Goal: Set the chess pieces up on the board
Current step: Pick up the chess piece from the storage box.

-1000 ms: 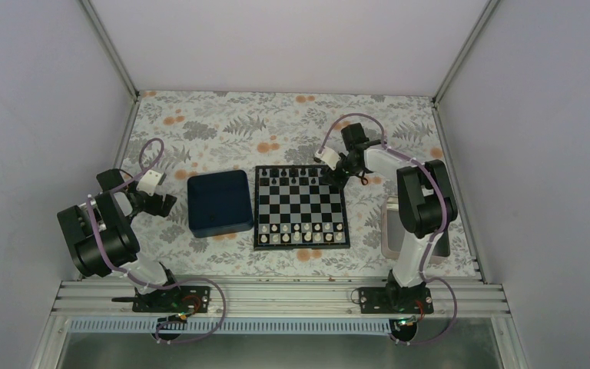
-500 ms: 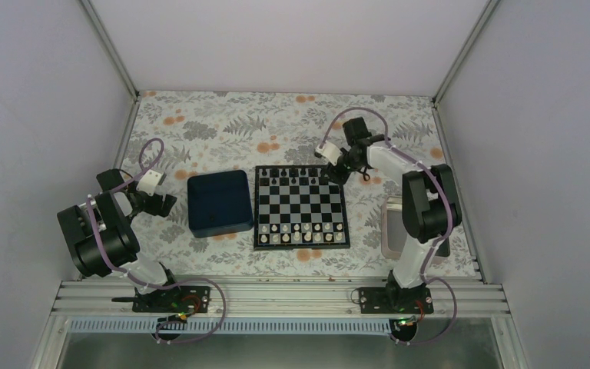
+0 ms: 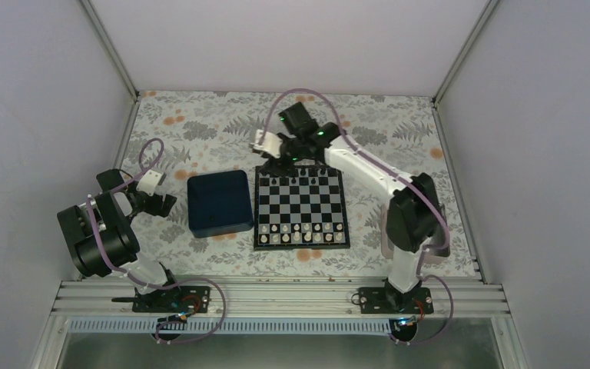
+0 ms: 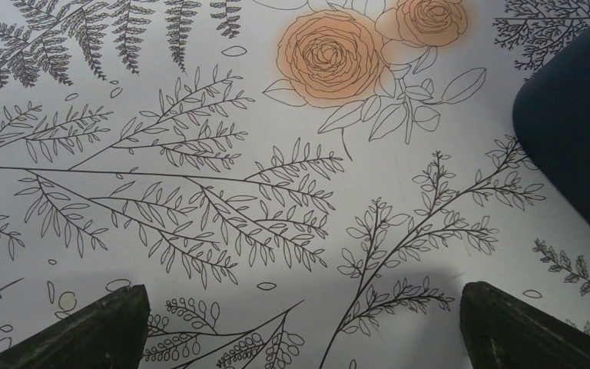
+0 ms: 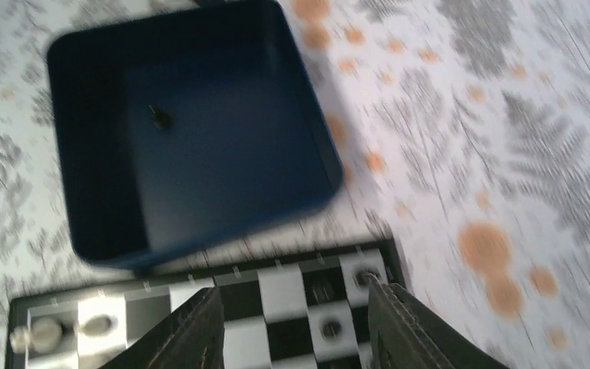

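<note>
The board [image 3: 299, 207] lies mid-table, with black chess pieces [image 3: 299, 177] along its far rows and white ones along its near rows. My right gripper [image 3: 273, 159] hangs over the board's far left corner. In the right wrist view it [image 5: 296, 327] is open with nothing between its fingers [image 5: 192, 330], above board squares [image 5: 284, 296] that carry black pieces [image 5: 330, 329]. One tiny black piece [image 5: 159, 115] lies inside the dark blue tray [image 5: 307, 154]. My left gripper [image 4: 299, 342] stands wide open and empty over the floral cloth, left of that tray [image 3: 219, 202].
A silver metal tray [image 3: 388, 231] sits right of the board, partly hidden by the right arm. The dark blue tray's corner [image 4: 576, 131] shows at the right of the left wrist view. Walls enclose the floral table on three sides.
The right arm has swung left from the board's far right corner to its far left corner, and its jaws have opened. The left arm has not moved.
</note>
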Action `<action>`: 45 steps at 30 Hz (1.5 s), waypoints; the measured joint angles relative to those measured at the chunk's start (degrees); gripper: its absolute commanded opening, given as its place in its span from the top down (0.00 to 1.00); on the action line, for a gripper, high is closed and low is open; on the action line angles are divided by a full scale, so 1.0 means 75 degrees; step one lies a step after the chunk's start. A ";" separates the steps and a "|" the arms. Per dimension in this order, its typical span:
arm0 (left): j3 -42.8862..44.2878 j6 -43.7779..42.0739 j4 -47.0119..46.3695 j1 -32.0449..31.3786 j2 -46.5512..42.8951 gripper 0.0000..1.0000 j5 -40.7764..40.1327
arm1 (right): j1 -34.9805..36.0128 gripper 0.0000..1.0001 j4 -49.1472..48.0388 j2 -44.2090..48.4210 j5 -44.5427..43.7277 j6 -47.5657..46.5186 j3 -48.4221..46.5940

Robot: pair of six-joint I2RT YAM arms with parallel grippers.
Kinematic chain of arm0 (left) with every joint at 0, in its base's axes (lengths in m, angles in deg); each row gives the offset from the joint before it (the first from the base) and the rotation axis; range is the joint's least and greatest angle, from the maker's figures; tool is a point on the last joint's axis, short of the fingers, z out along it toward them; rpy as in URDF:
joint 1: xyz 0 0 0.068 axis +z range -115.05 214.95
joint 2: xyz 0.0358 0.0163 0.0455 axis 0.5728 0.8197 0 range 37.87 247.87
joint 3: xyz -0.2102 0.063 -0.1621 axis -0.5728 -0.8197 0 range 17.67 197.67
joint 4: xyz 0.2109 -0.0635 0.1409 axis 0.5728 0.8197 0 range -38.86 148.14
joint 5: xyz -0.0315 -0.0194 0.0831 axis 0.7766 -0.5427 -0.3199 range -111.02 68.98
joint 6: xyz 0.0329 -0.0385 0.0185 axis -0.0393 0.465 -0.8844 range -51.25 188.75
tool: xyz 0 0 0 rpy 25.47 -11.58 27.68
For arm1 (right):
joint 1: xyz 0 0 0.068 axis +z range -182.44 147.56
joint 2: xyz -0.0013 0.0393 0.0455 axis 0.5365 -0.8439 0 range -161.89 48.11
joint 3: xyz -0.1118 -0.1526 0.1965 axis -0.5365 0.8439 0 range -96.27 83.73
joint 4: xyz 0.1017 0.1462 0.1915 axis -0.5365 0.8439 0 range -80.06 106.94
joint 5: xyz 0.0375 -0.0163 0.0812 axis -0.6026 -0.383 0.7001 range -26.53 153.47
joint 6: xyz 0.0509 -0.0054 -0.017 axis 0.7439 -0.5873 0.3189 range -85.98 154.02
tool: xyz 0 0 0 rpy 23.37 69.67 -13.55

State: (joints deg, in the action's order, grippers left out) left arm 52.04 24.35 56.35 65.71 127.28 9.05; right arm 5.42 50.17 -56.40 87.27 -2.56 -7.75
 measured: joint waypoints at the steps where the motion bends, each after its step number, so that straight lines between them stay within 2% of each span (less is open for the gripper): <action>1: 0.0000 -0.0003 0.0000 0.0000 0.0000 0.00 0.0000 | 0.0233 0.52 -0.0055 -0.0175 0.0023 0.0038 -0.0224; 7: 0.0000 -0.0009 0.0003 0.0000 0.0003 0.00 0.0017 | 0.1236 0.50 -0.0554 -0.1585 0.0187 0.0192 -0.1043; 18: 0.0085 -0.0003 0.0006 0.0026 0.0169 0.00 0.0163 | 0.1920 0.49 -0.0251 -0.3861 0.0428 -0.0102 -0.2908; 31: 0.0131 -0.0026 0.0020 0.0026 0.0236 0.00 0.0268 | 0.2363 0.48 0.0131 -0.4409 0.0772 -0.0411 -0.3357; 45: 0.0175 -0.0082 0.0041 0.0026 0.0280 0.00 0.0315 | 0.2693 0.50 -0.0265 -0.4709 0.0746 -0.0294 -0.3357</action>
State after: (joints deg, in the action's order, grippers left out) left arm 53.35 23.74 56.66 65.91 129.37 11.41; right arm 25.62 48.18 -91.72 92.86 -4.77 -32.93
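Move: The last chess piece in the storage box lies about 21 cm to the right hand's left, 11 cm back and some 17 cm below. The box's middle is about 19 cm left and 7 cm back of that hand; the chess board's middle is about 6 cm to its right and 8 cm back, both some 17 cm lower. From the idle left hand the piece is about 15 cm right and 5 cm back, nearly level. Sweeping left off the far-left part of the board, the right hand goes roughly 19 cm left and 14 cm down into the storage box, towards the lone piece; it first swings fast left and dives, then draws back about 10 cm in all and slows. The wrist turns some 25 degrees counter-clockwise; the fingers stay half open, touching nothing. ##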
